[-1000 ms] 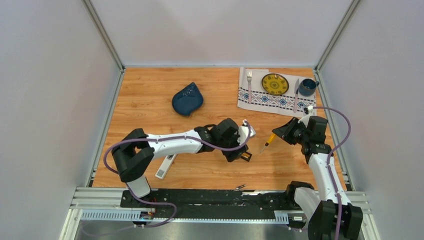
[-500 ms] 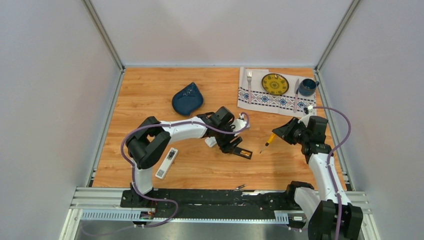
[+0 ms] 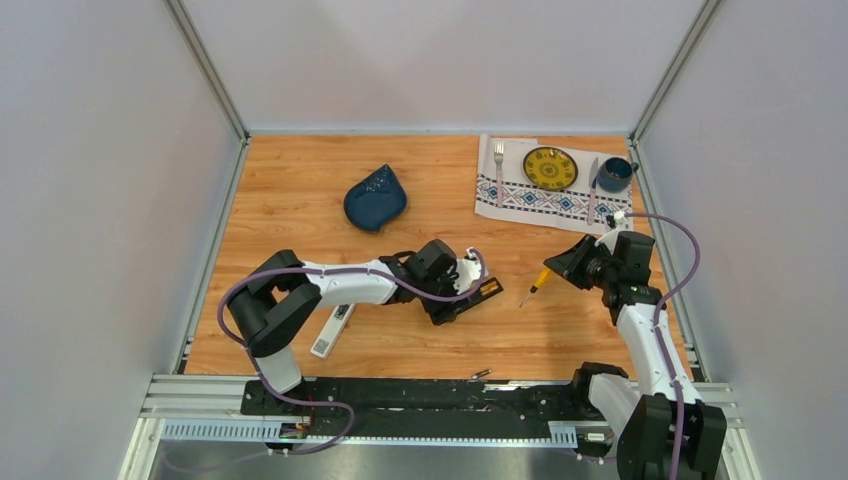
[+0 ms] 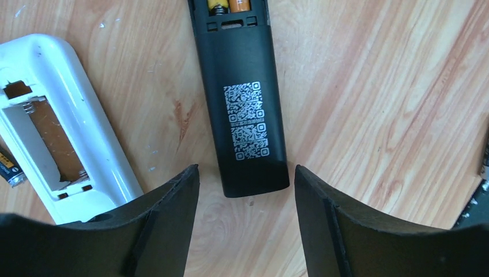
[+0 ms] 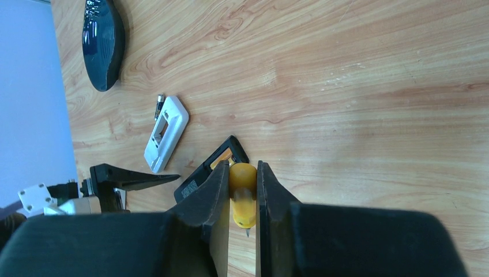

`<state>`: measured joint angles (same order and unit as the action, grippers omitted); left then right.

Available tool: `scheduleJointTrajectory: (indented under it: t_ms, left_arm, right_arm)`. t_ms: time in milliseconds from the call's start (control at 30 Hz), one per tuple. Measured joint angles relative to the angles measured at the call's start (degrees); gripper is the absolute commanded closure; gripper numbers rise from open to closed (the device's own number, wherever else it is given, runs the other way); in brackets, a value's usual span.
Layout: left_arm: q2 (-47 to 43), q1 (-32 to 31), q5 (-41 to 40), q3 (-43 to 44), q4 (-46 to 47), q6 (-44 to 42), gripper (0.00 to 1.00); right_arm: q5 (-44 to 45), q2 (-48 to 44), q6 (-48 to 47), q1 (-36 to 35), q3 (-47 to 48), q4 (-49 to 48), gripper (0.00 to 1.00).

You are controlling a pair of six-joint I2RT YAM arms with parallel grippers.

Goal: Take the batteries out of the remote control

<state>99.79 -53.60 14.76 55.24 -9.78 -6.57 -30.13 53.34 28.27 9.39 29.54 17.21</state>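
Observation:
A black remote [image 4: 245,104] lies back up on the wood, its open compartment showing orange-gold batteries [image 4: 230,6]. My left gripper [image 4: 247,173] is open, with the remote's near end between its fingertips, untouched. A white remote [image 4: 63,127] lies beside it, its compartment empty, and a dark battery [image 4: 8,171] lies at its left. In the top view the black remote [image 3: 482,293] lies just right of the left gripper [image 3: 450,302]. My right gripper [image 5: 243,173] is shut on an orange-handled screwdriver [image 5: 243,193], held above the table right of the black remote [image 5: 207,168].
A blue leaf-shaped dish [image 3: 375,197] sits at the back centre. A patterned placemat [image 3: 520,200] with a yellow plate [image 3: 550,168], fork, knife and blue mug [image 3: 614,174] is at the back right. Another white remote [image 3: 333,330] lies front left.
My left gripper has pulled back to the left. The black remote has turned and now points up-right, ahead of the open fingers. The right arm with the screwdriver has not moved.

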Motion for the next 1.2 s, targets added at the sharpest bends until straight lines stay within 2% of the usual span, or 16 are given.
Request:
scheduleJointTrajectory:
  t_ms: [267,367,400,500,567,933,1200]
  left_arm:
    - [1.01,-4.57,-10.38,0.13,2.32,2.47,0.32]
    - [1.86,-4.83,-11.54,0.87,3.04,3.85,0.41]
    - [2.19,-4.87,-11.87,1.22,3.28,4.22,0.49]
    - [3.04,-4.87,-12.48,1.92,4.07,5.03,0.64]
    - [3.1,-4.92,-12.59,1.88,4.35,5.27,0.69]
    - [-1.68,-7.72,-15.45,-5.51,9.11,9.33,0.71]
    - [-7.17,-14.99,-21.4,-11.23,8.0,16.72,0.66]
  right_arm:
    - [-0.42,0.15,0.17,0.0,0.0,-0.28,1.0]
    - [-0.42,0.15,0.17,0.0,0.0,-0.28,1.0]
    - [-0.42,0.15,0.17,0.0,0.0,-0.28,1.0]
    - [-0.44,0.15,0.2,0.0,0.0,-0.28,1.0]
    - [-0.44,0.15,0.2,0.0,0.0,-0.31,1.0]
    - [-0.28,1.46,0.83,-1.18,0.0,-1.68,1.0]
    - [2.56,5.7,2.14,-11.37,0.68,-4.46,1.0]
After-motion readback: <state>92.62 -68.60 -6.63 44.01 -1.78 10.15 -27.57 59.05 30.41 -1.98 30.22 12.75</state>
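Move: The left hand is open, low over the near end of the black remote. The remote's middle lies about 6 cm to its right, 4 cm ahead and 1 cm below. The opened white remote lies some 11 cm ahead and 3 cm left of this hand, a loose battery about 13 cm back and 6 cm right. From the right hand, which holds the screwdriver, the black remote is about 11 cm left, 2 cm back and 10 cm below. The left hand edges about 2 cm to the right and a little forward along the black remote, closes its fingers on both long sides near the patterned end, then keeps that pinch and draws back some 6.5 cm and slightly left, staying low and having turned about 10 degrees counter-clockwise by the end. The right hand keeps its grip on the screwdriver and stays put until late, when it swings about 4.5 cm to its left over the table, sinking about a centimetre. ##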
